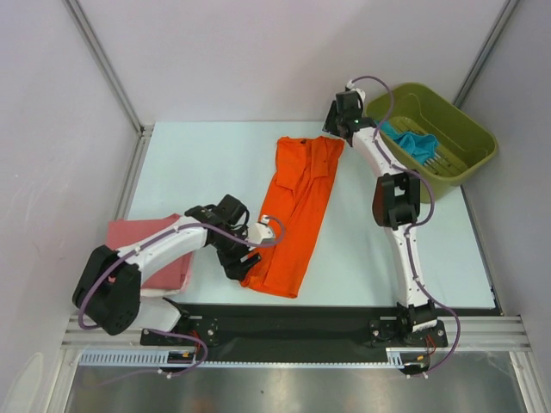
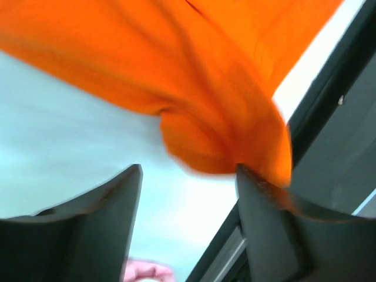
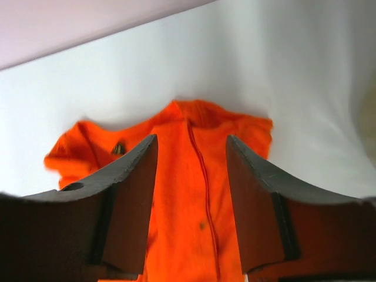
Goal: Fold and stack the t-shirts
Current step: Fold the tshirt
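Note:
The orange t-shirt lies folded lengthwise in a long strip across the middle of the table. My left gripper is open at the strip's near left edge. In the left wrist view the orange cloth bunches just past the fingertips and touches the right one. My right gripper is open over the shirt's far right corner; in the right wrist view the orange shirt lies below the spread jaws. A folded pink t-shirt lies at the left with a white edge under it. The teal-blue t-shirt is in the basket.
An olive-green basket stands at the back right corner. A black strip and metal rail run along the near edge of the table. Walls and a frame post close the left and back sides.

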`<action>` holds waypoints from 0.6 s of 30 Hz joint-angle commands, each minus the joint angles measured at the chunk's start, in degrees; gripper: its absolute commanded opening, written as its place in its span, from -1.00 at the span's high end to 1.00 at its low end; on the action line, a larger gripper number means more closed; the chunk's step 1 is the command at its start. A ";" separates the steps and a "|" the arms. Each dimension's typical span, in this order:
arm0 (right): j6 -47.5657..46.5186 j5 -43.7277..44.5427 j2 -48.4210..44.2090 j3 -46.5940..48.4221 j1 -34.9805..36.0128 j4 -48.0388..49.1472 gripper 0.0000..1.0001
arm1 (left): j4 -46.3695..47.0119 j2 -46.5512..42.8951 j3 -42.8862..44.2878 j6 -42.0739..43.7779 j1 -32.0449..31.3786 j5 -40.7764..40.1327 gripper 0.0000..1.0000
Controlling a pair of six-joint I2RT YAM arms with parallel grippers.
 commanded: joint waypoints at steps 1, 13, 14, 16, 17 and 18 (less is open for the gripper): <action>-3.42 2.12 -15.50 -3.75 2.00 -3.37 -0.10 | -4.34 -5.66 1.52 3.91 0.42 2.04 -0.54; 9.04 -1.73 -52.45 -64.38 12.26 -6.18 -0.06 | 1.53 -12.00 1.08 -0.19 1.74 -4.45 -1.00; 9.76 -4.18 -54.46 -66.94 13.76 -6.01 -0.04 | 1.89 -12.78 1.08 -0.99 2.09 -6.02 -1.00; 11.25 -7.18 -55.79 -74.30 18.76 -4.35 -0.02 | 2.25 -13.41 1.34 -2.22 2.27 -7.17 -1.00; 11.78 -8.67 -56.32 -76.17 20.79 -2.25 -0.01 | 2.16 -13.67 1.43 -2.58 2.27 -8.22 -1.00; 12.66 -9.21 -56.59 -77.93 22.38 -1.53 0.00 | 2.16 -14.19 1.43 -3.19 2.27 -8.67 -1.00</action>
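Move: The t-shirt's near right corner, the likely goal, lies about 55 cm back and 12 cm left of the right hand, some 10 cm below. The t-shirt's far right corner is almost under that hand, 2 cm back, 2 cm right and 10 cm lower. From the left hand the near right corner is 5 cm back, 14 cm right and 4 cm below; the t-shirt's near left corner is about 3 cm back and 3 cm right, 4 cm lower. Back towards its base, fast, the right hand sweeps some 32 cm over the t-shirt's right side in an arc, rising about 9 cm and coming down again as it veers a little left; its half-open fingers tip downward by 20 degrees and turn counter-clockwise. The left hand rises 4 cm off the near left corner, spreads its fingers fully, then eases slightly forward, fingertips swinging forward. ##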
